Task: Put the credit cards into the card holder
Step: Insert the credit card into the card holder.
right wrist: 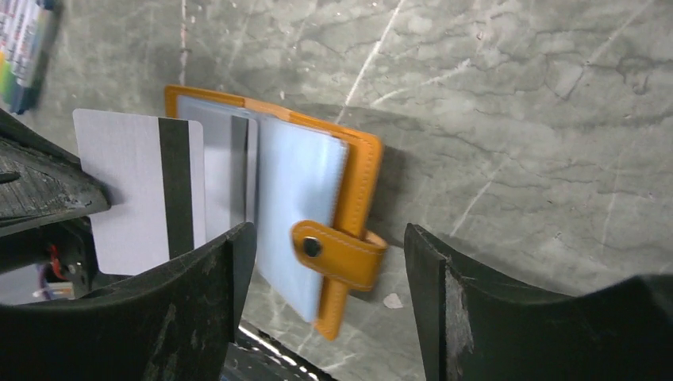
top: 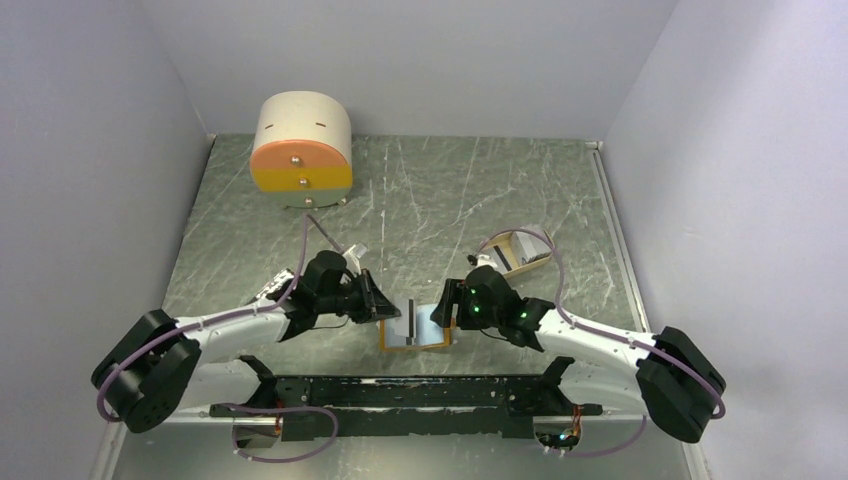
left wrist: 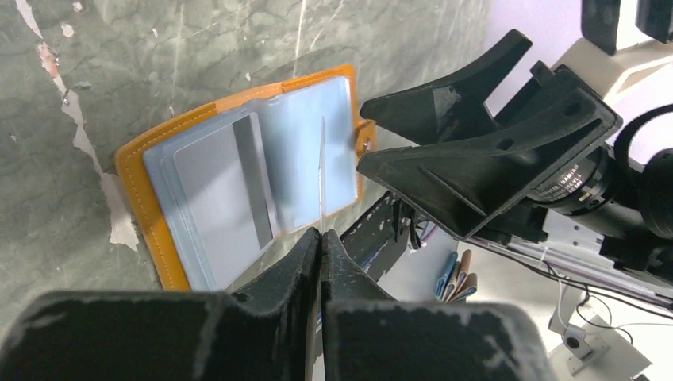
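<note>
The orange card holder (top: 392, 342) lies open on the table between both arms, pale blue sleeves up, its snap tab (right wrist: 337, 250) sticking out. One grey credit card with a dark stripe (left wrist: 222, 198) sits in its left sleeve. My left gripper (left wrist: 320, 234) is shut on a second credit card (right wrist: 139, 190), white-grey with a black stripe, and holds it tilted, striped face up, just above the open holder (left wrist: 143, 198). It shows edge-on in the left wrist view (left wrist: 321, 175). My right gripper (right wrist: 327, 238) is open and empty, its jaws either side of the snap tab, just above the holder's right edge (right wrist: 361, 182).
A round cream-and-orange drawer box (top: 300, 150) stands at the back left. A tan rectangular tray (top: 520, 250) sits behind the right arm. Coloured markers (right wrist: 24, 48) lie left of the holder. A black rail (top: 400, 395) runs along the table's near edge.
</note>
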Controlling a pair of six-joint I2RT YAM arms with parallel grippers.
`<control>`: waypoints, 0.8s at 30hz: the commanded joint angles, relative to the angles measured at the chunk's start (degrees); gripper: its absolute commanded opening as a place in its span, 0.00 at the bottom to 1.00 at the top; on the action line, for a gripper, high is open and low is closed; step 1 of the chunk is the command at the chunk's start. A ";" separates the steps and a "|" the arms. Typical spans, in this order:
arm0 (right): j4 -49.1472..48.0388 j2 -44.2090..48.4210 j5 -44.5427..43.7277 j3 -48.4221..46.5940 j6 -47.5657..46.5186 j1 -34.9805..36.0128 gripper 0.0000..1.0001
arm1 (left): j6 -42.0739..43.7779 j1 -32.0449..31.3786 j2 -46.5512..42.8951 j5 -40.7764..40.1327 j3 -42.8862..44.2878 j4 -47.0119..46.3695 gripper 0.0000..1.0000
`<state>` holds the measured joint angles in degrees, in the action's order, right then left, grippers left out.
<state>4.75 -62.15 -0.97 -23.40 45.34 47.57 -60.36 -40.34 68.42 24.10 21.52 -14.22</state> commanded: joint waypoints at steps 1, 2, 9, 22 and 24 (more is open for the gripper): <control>-2.05 0.30 -0.38 2.40 -2.02 -0.18 0.69 | 1.08 -1.87 1.58 -4.50 4.16 6.10 0.09; -4.62 0.60 0.93 3.52 -1.67 -0.36 0.67 | 1.18 -2.08 1.88 -5.18 4.56 6.74 0.09; -7.89 -0.41 3.47 5.14 -2.13 -0.45 0.68 | 0.80 -2.32 3.98 -6.55 4.91 7.60 0.09; -11.97 -2.52 2.55 6.97 -2.21 -0.44 0.46 | 1.58 -3.32 8.47 -7.65 5.34 5.66 0.09; -12.93 -2.28 3.09 7.59 -1.49 -0.46 0.44 | 1.57 -3.75 9.35 -8.17 5.56 5.84 0.09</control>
<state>-5.74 -64.82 2.11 -17.19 43.27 47.35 -59.72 -43.00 76.49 17.91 25.28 -7.88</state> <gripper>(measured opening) 0.460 0.091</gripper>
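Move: The left hand, still holding the credit card, has the holder's middle fold about 3 cm to its right, 1 cm back and 7 cm below. The clasp strap on the holder's right edge is some 9 cm to this hand's right, 1 cm back and 8 cm down. For the open, empty right hand, that strap is 3 cm below and 1 cm back, the fold roughly 6 cm left, 1 cm back and 3 cm down, and the card basket about 12 cm ahead and 13 cm right. The right fingers come down about 2.5 cm, easing slightly back, to straddle the holder's clasp strap, then close partway until they take it between their tips. Meanwhile the left hand keeps its pinch on the card and lowers it some 4 cm towards the middle fold, its fingers tipping about 10 degrees further down. ##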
